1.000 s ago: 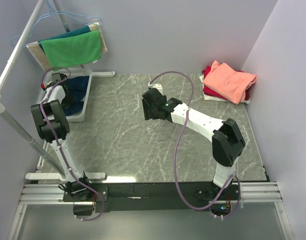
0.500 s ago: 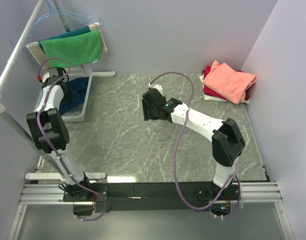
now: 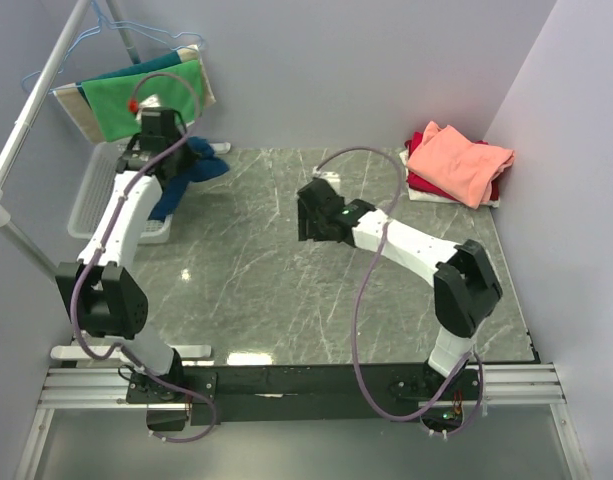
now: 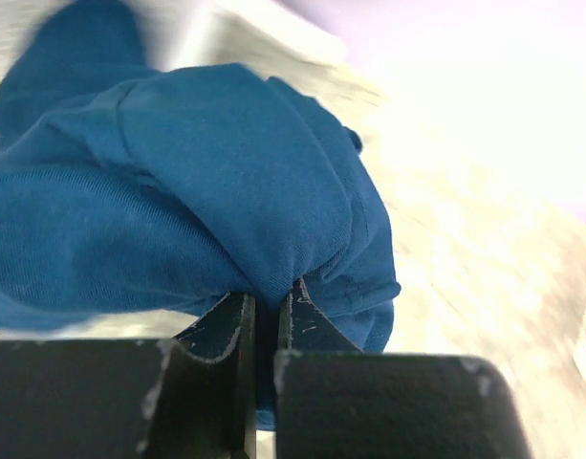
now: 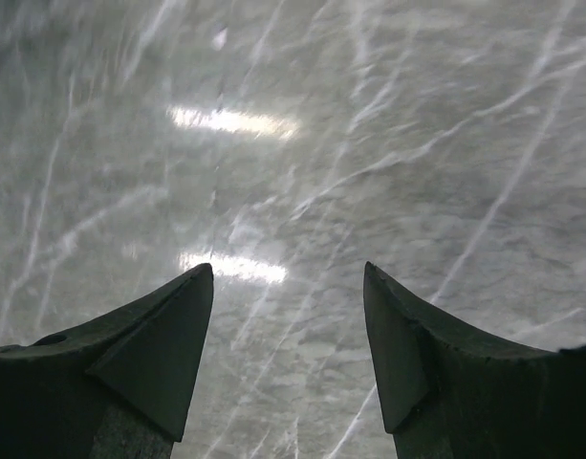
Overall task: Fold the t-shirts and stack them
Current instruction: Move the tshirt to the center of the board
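My left gripper (image 3: 164, 150) is shut on the dark navy-blue t-shirt (image 3: 186, 175) and holds it bunched above the basket's right edge; the cloth hangs in the air over the rim and the table. In the left wrist view the blue fabric (image 4: 178, 191) is pinched between my fingers (image 4: 226, 330), and no chest print shows. The folded salmon-pink t-shirt (image 3: 458, 160) lies on the red one (image 3: 418, 180) at the back right. My right gripper (image 3: 306, 220) is open and empty over the middle of the marble table; its wrist view (image 5: 288, 277) shows only bare stone.
A white mesh basket (image 3: 91, 190) stands at the back left. A bright green cloth (image 3: 146, 100) hangs on a hanger behind it. A metal rack pole (image 3: 31, 100) runs along the left. Walls close the back and right.
My left arm has lifted out of the basket with the navy t-shirt and swung right and up. My right gripper has shifted slightly to the right.
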Tool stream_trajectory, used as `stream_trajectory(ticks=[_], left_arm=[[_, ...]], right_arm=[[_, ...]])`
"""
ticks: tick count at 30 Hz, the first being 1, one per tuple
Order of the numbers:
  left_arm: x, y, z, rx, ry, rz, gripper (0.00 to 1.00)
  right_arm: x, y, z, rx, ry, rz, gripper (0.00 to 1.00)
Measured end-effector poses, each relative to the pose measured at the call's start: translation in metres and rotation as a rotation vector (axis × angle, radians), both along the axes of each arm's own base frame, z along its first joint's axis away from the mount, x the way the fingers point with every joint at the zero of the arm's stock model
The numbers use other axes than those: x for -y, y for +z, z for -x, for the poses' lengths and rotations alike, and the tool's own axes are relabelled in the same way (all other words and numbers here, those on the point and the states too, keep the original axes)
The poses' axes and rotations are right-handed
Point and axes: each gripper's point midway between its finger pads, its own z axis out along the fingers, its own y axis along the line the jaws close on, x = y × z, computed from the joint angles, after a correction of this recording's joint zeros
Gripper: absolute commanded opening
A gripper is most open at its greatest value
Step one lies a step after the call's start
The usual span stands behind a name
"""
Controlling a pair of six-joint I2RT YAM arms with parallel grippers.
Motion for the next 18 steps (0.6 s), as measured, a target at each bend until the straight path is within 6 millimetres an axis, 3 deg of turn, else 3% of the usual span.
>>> stream_trajectory(ticks=[3, 9, 13, 18], left_arm=[[0.062, 0.027, 0.009, 0.061, -0.151, -0.003, 0.01], [0.146, 0.084, 0.036, 0.193, -0.365, 0.009, 0.01], [0.198, 0.111, 0.063, 0.266, -0.513, 0.010, 0.01], [0.250, 0.121, 0.097, 0.302, -0.678, 0.005, 0.01]], right_arm=[[0.029, 0.016, -0.016, 0.022, -0.090, -0.043, 0.70], [0.095, 0.058, -0.048, 0.121, -0.296, -0.100, 0.70], [0.112, 0.065, -0.047, 0.146, -0.359, -0.107, 0.70], [0.125, 0.057, -0.040, 0.136, -0.396, -0.096, 0.70]])
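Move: The left gripper already holds the blue t-shirt high, just right of the basket; the board's centre, where it is bound, lies roughly 31 cm to its right, 15 cm back and 26 cm below. The basket's middle is level fore-and-aft, some 19 cm left and 22 cm down; the empty right gripper hovers about 35 cm right, 12 cm back and 14 cm lower. From that right gripper the board's centre is some 3 cm back, 4 cm left and 13 cm below. Keeping its pinch on the bunched blue t-shirt, the left hand sweeps it about 25 cm to the right, away from the basket and towards the middle of the board, rising some 12 cm and drawing back 10 cm as the wrist swings clockwise and its fingers tip upward a little. The right hand makes room with its fingers still open and empty, shifting some 12 cm right towards the towel pile while it rises about 6 cm and goes slightly forward, also turning clockwise. ##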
